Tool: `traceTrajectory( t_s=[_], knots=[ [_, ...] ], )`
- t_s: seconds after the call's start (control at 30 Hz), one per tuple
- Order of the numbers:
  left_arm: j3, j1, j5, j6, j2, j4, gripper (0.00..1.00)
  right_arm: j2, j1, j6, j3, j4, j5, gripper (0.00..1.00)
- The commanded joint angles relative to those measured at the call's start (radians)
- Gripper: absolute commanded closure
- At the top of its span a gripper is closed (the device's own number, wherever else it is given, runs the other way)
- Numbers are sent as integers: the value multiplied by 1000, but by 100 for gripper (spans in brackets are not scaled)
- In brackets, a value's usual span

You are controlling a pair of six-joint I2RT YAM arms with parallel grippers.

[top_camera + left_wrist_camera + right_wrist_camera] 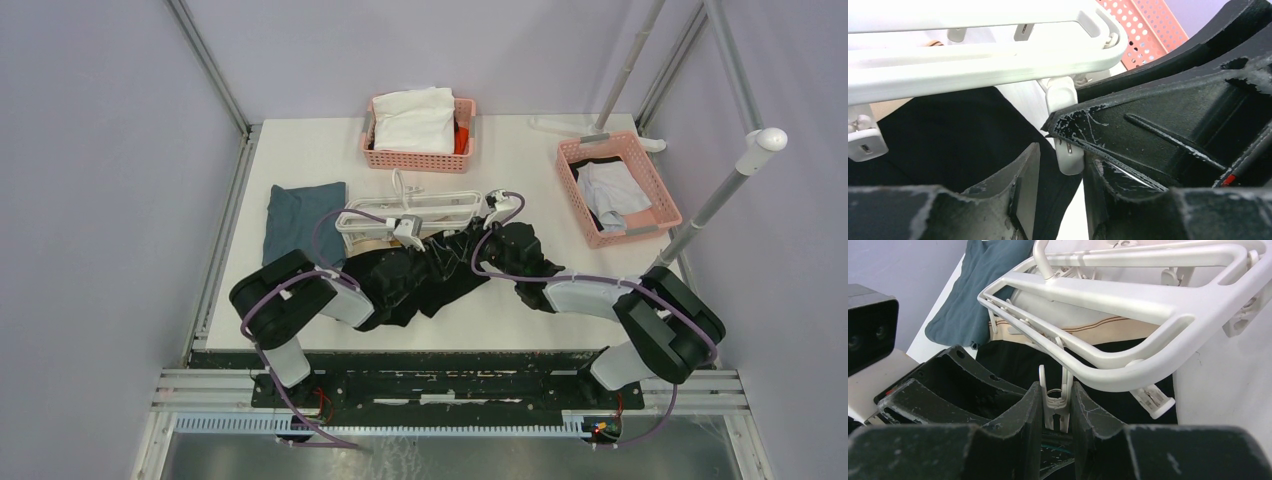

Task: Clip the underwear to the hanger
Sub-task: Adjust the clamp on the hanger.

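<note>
The white hanger point(410, 212) lies flat mid-table, its near rail over the black underwear point(420, 280), whose tan waistband point(1098, 327) shows under the frame. In the right wrist view my right gripper point(1055, 387) is shut on a white clip point(1054, 402) hanging from the near rail, one finger pressing each side. My left gripper point(1062, 156) stands open beside it, jaws apart, with the same white clip at the gap and the black underwear point(948, 135) beyond. The right gripper's black fingers point(1173, 125) fill the bottom of that view. From above, both grippers point(408, 238) point(465, 236) meet at the rail.
A folded blue-grey cloth point(303, 218) lies left of the hanger. A pink basket point(372, 155) with a white garment stands at the back. Another pink basket point(580, 205) sits at the right, next to a slanted pole point(720, 195).
</note>
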Motion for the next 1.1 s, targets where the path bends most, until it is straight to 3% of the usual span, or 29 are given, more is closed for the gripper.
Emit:
traceTrajectory(
  t_s=[0.0, 0.1, 0.23, 0.33, 0.47, 0.57, 1.07],
  knots=[
    [24, -1, -59, 0, 3, 91, 60, -49, 14, 21, 15, 74, -25, 87],
    [6, -1, -66, 7, -2, 120, 71, -51, 16, 24, 1, 74, -27, 87],
    [-24, -2, -46, 28, 5, 178, 96, -58, 18, 24, -26, 75, -11, 86],
    [-44, -1, -34, 44, 10, 198, 97, -75, 17, 31, -46, 67, 31, 77],
    [-68, -2, -28, 46, 25, 238, 97, -106, 18, 40, -54, 42, 87, 53],
    [-78, -1, -19, 44, 38, 265, 97, -125, 17, 61, -57, 36, 135, 44],
    [-63, -2, 9, 37, 67, 260, 97, -115, 17, 112, 2, -46, 87, 43]
  ],
)
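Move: The clamp under the hanger's near right corner already sits between the left gripper's open pads, about 1 cm ahead and 1 cm to the right, with its middle some 1 cm higher. From the left hand, the hanger's middle is about 8 cm ahead, 8 cm left and 3 cm up; the underwear lies some 6 cm back, 7 cm left and 8 cm below. The right gripper still grips that clamp, which is about level with it, 1 cm to its left. Lift the left gripper about 1 cm and close its fingers on the clamp's lower part. With both grippers on the clamp, ease back about 1 cm, then open the right fingers and draw that hand some 2 cm to its right, turning about 5 to 10 degrees clockwise. Keep the left pinch while sinking nearly 2 cm. ##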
